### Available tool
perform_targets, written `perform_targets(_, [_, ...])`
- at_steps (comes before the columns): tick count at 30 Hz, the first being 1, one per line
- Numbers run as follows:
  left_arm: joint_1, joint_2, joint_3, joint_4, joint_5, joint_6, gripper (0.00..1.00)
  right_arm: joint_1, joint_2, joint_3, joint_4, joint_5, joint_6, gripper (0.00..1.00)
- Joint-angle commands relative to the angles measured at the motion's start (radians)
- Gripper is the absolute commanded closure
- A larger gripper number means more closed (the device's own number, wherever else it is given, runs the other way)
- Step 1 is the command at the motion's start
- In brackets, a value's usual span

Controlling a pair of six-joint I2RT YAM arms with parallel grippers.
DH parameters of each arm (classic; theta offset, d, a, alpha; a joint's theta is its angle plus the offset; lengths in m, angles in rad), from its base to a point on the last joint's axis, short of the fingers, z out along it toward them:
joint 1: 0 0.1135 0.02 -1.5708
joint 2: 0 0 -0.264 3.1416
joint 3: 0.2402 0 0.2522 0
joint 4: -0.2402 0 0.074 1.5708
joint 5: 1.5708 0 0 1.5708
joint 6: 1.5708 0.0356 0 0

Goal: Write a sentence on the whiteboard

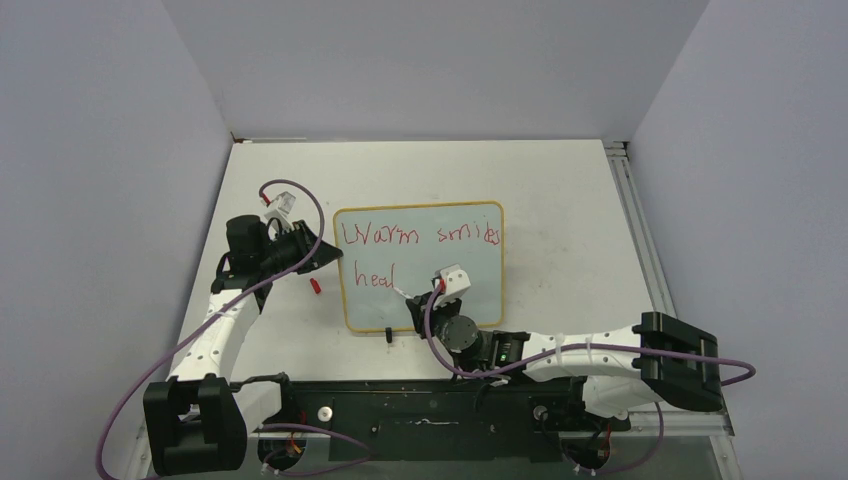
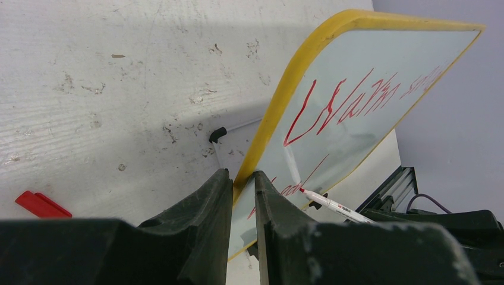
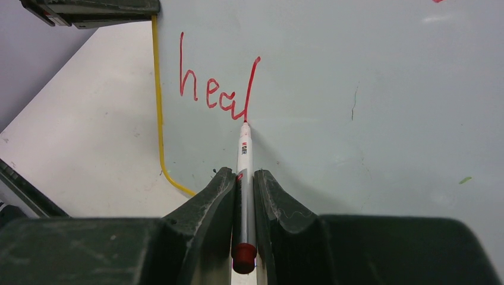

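Note:
The whiteboard (image 1: pixel 470 280) stands on the table, pale with a yellow frame (image 2: pixel 297 71). On it the sentence (image 1: pixel 420 236) in red reads "Warm smiles" on top and "heal" (image 3: pixel 217 95) below. My left gripper (image 1: pixel 335 250) is shut on the board's left edge, one finger on each side of the yellow frame (image 2: pixel 243 178). My right gripper (image 3: pixel 243 175) is shut on a white marker (image 3: pixel 244 148) with a red end. Its tip touches the board at the foot of the "l" in "heal". From above, the right gripper (image 1: pixel 428 303) sits over the board's lower middle.
A red marker cap (image 1: pixel 315 286) lies on the white table (image 1: pixel 560 200) just left of the board, also in the left wrist view (image 2: pixel 41 205). A small black foot (image 1: pixel 388 332) sticks out at the board's near edge. A metal rail (image 1: pixel 640 230) runs along the table's right side.

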Motion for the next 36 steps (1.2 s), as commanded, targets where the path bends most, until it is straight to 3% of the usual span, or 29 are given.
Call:
perform_targets(1, [-0.003, -0.017, 0.049, 0.012, 0.009, 0.015, 0.81, 0.007, -0.033, -0.013, -0.021, 0.047, 0.015, 0.95])
perform_targets(20, [-0.003, -0.015, 0.047, 0.012, 0.008, 0.015, 0.81, 0.005, -0.186, 0.051, -0.071, -0.034, -0.104, 0.95])
perform_targets(36, [-0.004, -0.011, 0.049, 0.010, 0.005, 0.018, 0.81, -0.136, -0.244, -0.013, -0.042, -0.164, -0.091, 0.95])
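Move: The right hand holds the marker with its tip at the foot of the red "l". It goes for the blank board just right of that letter's top, about 7 cm ahead, 1 left and 3 above. The "l" is roughly 6 cm ahead and 4 left; "Warm" is some 11 ahead, 7 left and 8 up. From the left hand at the board's edge, the blank spot lies about 15 cm right, 2 back and 3 below. Right hand trails the marker slightly right, lifts off some 5 cm, then swings right and forward beside the "l". ##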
